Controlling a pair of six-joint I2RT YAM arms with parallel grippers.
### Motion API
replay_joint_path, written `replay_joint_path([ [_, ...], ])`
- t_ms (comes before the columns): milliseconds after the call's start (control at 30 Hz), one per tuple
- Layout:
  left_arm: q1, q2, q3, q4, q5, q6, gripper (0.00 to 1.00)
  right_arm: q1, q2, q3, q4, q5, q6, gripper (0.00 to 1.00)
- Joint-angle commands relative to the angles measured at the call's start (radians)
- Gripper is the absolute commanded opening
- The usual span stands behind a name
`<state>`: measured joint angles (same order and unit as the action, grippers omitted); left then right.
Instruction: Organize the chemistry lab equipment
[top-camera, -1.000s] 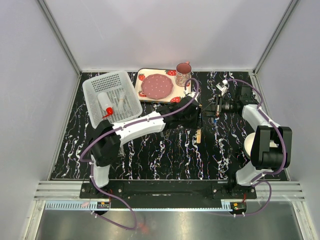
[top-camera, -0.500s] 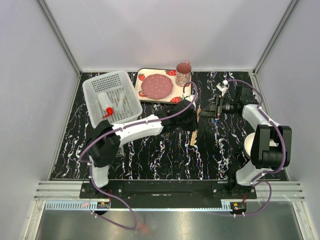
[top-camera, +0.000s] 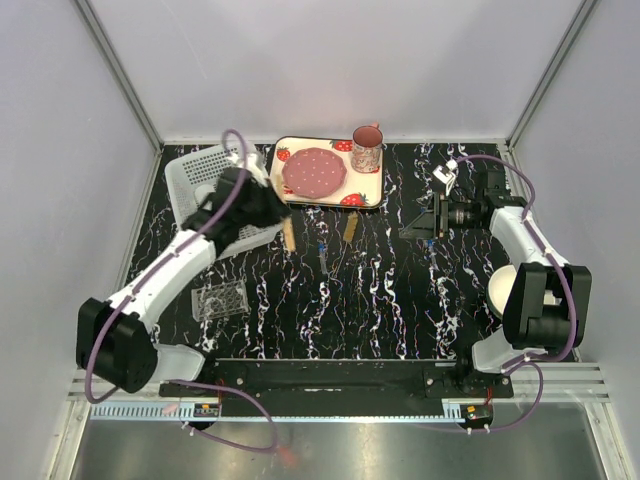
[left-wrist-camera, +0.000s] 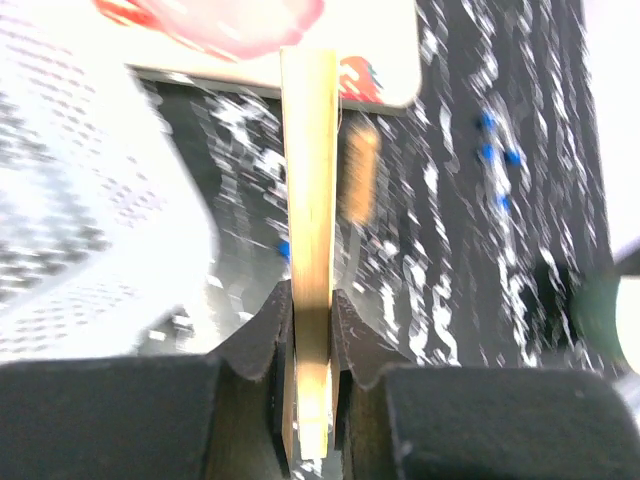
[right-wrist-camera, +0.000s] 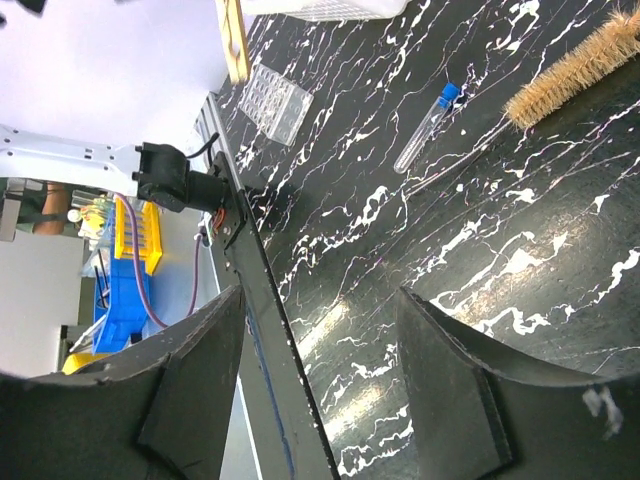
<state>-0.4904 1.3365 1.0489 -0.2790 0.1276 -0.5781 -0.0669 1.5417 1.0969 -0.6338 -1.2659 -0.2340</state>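
My left gripper (top-camera: 278, 213) is shut on a tan wooden stick (top-camera: 288, 236), held just off the right edge of the white perforated basket (top-camera: 205, 170). In the left wrist view the stick (left-wrist-camera: 308, 190) stands upright between the jaws of the left gripper (left-wrist-camera: 310, 312). A tan bristle brush (top-camera: 350, 228) and a thin blue-tipped tube (top-camera: 322, 252) lie on the black table between the arms. The clear grid rack (top-camera: 220, 298) lies near the front left. My right gripper (top-camera: 412, 224) hangs open and holds nothing; in its own view the right gripper (right-wrist-camera: 318, 296) looks down on the tube (right-wrist-camera: 425, 128) and the brush (right-wrist-camera: 575, 72).
A strawberry-printed tray (top-camera: 362, 190) with a pink plate (top-camera: 313, 172) and a mug (top-camera: 367, 148) stands at the back centre. A cream bowl (top-camera: 497, 290) sits by the right arm's base. Much of the basket is hidden by the left arm.
The left arm has swung from the table's centre to the left, carrying the wooden stick towards the basket. The right gripper has opened, and the left arm's swing has uncovered the brush and tube.
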Motion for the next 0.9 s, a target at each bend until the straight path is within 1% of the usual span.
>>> replay_joint_path([
  [0,0.224,-0.007,0.086,-0.135,0.104,0.133,0.08,0.003,-0.026,0.043,-0.061,0.020,-0.085,0.67],
  [100,0.326,0.059,0.175,-0.198,0.093,0.185,0.08,0.003,-0.019,0.044,-0.069,0.022,-0.094,0.67],
  [200,0.369,0.124,0.240,-0.226,0.054,0.227,0.08,0.003,-0.012,0.046,-0.076,0.022,-0.102,0.67],
  [400,0.398,0.248,0.339,-0.253,-0.003,0.280,0.08,0.003,0.005,0.050,-0.093,0.020,-0.120,0.67],
  [533,0.412,0.297,0.390,-0.269,-0.016,0.300,0.09,0.003,0.018,0.057,-0.109,0.023,-0.134,0.67],
  [867,0.432,0.354,0.415,-0.278,-0.019,0.320,0.11,0.003,0.043,0.069,-0.132,0.020,-0.154,0.67],
])
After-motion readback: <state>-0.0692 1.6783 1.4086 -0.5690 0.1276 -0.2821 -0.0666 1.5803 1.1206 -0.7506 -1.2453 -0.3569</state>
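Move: The white basket I am carrying the wooden clamp to has its middle about 19 cm to the left of my left hand, 12 cm ahead and some 15 cm below. The red-capped bottle in it lies roughly 23 cm left and 10 ahead, the bundle of clear pipettes 16 left and 11 ahead. The pink plate is about 20 cm ahead and 4 to the right. From my right hand the basket is some 46 cm left and 13 ahead. Keeping the wooden clamp pinched, I swing my left hand about 16 cm left and 10 cm forward to bring it over the right half of the basket, fast at first. Once most of the sideways reach is made I ease down about 5 cm, turning the hand some 13 degrees counter-clockwise, raising its left side and tipping the fingers further down. ##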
